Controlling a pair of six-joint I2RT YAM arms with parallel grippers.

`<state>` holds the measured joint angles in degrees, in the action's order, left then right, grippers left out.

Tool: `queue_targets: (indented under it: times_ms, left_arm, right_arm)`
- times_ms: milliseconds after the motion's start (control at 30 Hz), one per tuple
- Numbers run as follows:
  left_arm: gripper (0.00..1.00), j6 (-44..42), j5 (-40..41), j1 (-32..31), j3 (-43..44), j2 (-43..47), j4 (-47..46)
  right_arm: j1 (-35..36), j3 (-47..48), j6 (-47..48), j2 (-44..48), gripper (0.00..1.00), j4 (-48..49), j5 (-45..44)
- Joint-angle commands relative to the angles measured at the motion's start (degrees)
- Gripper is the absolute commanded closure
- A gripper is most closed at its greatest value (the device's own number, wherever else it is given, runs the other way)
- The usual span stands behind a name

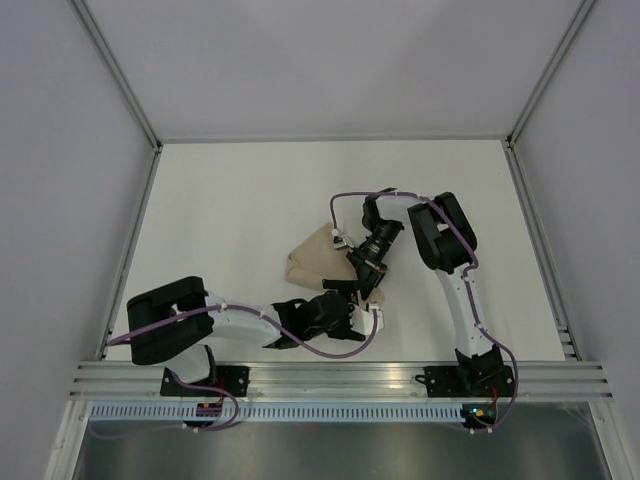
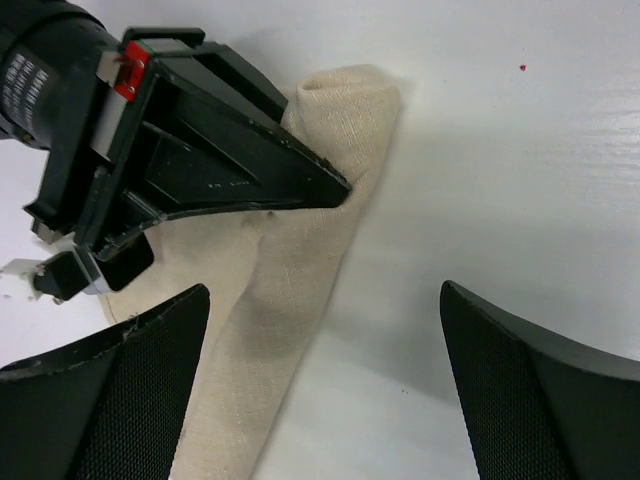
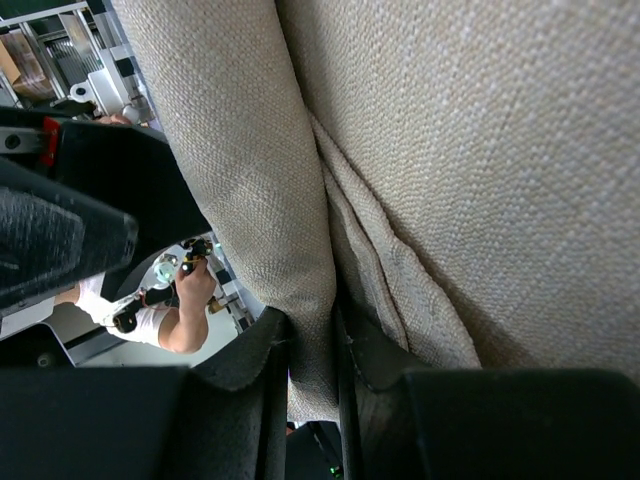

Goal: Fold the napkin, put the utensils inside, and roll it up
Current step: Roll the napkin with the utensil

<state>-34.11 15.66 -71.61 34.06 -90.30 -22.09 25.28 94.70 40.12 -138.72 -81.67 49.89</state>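
Note:
The beige napkin [image 1: 315, 258] lies crumpled and partly folded at the middle of the white table. My right gripper [image 1: 366, 278] is at its near right corner, shut on a fold of the cloth [image 3: 300, 200], pinched between both fingers [image 3: 260, 370]. In the left wrist view the right gripper [image 2: 335, 190] presses into the napkin [image 2: 290, 270]. My left gripper [image 1: 352, 318] is just in front of it, wide open and empty [image 2: 322, 330], its left finger [image 2: 120, 400] over the napkin's edge. No utensils are in view.
The white table [image 1: 240, 210] is bounded by white walls with metal posts at the sides and back. An aluminium rail [image 1: 330, 378] carrying both arm bases runs along the near edge. A small red speck [image 2: 522, 68] marks the table.

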Motion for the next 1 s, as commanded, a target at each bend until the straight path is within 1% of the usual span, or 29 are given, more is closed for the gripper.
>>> queue_targets:
  times_ms: [0,133,200,300,333,400,433,500,533,600,633,700,800,833,900,933,967]
  left_arm:
    - [0.0,-0.26,0.07,1.56,0.47,-1.72,-0.68]
    - [0.0,-1.22,-0.19,2.62,1.0,-1.63,-1.21]
    - [0.0,-1.49,-1.68,3.85,1.79,-1.89,-0.06]
    - [0.05,-1.05,-5.27,5.87,3.46,-3.12,2.3]
    - [0.11,-0.96,-6.16,6.66,3.99,-3.73,2.75]
    - [0.19,-0.26,-8.79,7.45,4.87,-4.35,4.76]
    - [0.27,0.09,-9.5,8.24,5.83,-5.31,5.64]
    - [0.36,0.8,-11.08,8.68,6.71,-6.64,8.01]
    - [0.43,1.15,-11.7,8.95,7.41,-7.86,8.63]
    - [0.51,1.59,-13.28,9.04,8.21,-8.75,9.78]
    - [0.57,2.02,-13.9,9.12,8.73,-9.27,10.91]
    - [0.63,2.55,-15.22,9.21,9.44,-10.59,11.97]
    - [0.77,3.34,-17.77,9.74,10.76,-12.0,14.43]
    - [0.86,3.52,-18.2,10.0,11.46,-12.35,15.48]
    - [0.98,4.14,-19.52,10.18,12.25,-13.49,16.81]
    - [0.98,4.31,-20.05,10.44,12.86,-13.76,17.25]
    - [0.98,4.4,-20.58,10.53,13.04,-14.02,18.12]
  right_arm:
    - [-1.28,0.05,2.68,-4.2,0.79,13.38,-16.4]
    - [-1.2,-0.56,2.6,-4.46,0.8,14.16,-16.84]
    - [-1.37,-0.74,2.68,-4.46,0.8,14.17,-17.02]
    - [-1.46,-0.65,2.68,-4.63,0.8,14.26,-17.02]
    - [-1.46,-0.65,2.68,-4.46,0.8,14.17,-17.02]
    - [-1.55,-0.48,2.68,-4.46,0.8,14.17,-17.02]
    - [-1.55,-0.3,2.68,-4.46,0.8,13.91,-17.02]
    - [-1.72,0.05,2.69,-4.55,0.8,13.64,-17.1]
    - [-1.72,0.14,2.77,-4.55,0.8,13.64,-17.02]
    - [-1.72,0.23,2.95,-4.55,0.8,13.47,-16.84]
    - [-1.72,0.23,2.95,-4.55,0.8,13.38,-16.67]
    - [-1.72,0.05,3.04,-4.55,0.8,13.38,-16.58]
    - [-1.72,-0.21,3.12,-4.2,0.78,13.73,-16.49]
    - [-1.81,-0.39,3.12,-3.76,0.78,13.9,-16.4]
    - [-1.9,-0.56,3.12,-2.88,0.75,13.99,-15.96]
    - [-1.99,-0.56,3.12,-2.53,0.73,13.99,-15.7]
    - [-1.99,-0.56,3.04,-2.09,0.69,13.91,-15.44]
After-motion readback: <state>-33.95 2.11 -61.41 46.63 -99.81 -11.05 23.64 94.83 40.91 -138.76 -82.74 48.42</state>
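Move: The stretch of rolled napkin the open left hand goes for lies about 4 cm ahead, 1 cm to its right and 3 cm below. The right fingertips, already pinching the roll, are some 3 cm ahead, 3 cm right and 3 cm below; the roll's free right end is about level, 5 cm to the right. The flat part spreads about 8 cm ahead and 9 cm left. From the right hand, the aimed stretch is 1 cm ahead and 2 cm left. The left hand slides forward about 4 cm with its fingers wide open until they straddle the napkin roll just left of the right fingertips, sinking some 2.5 cm mostly in the second half as its fingertips tip about 10 degrees further down and its fingers close to pinch the roll. The right hand keeps its pinch beside it, almost still but for a drift of about 1 cm to its right at the very end. ##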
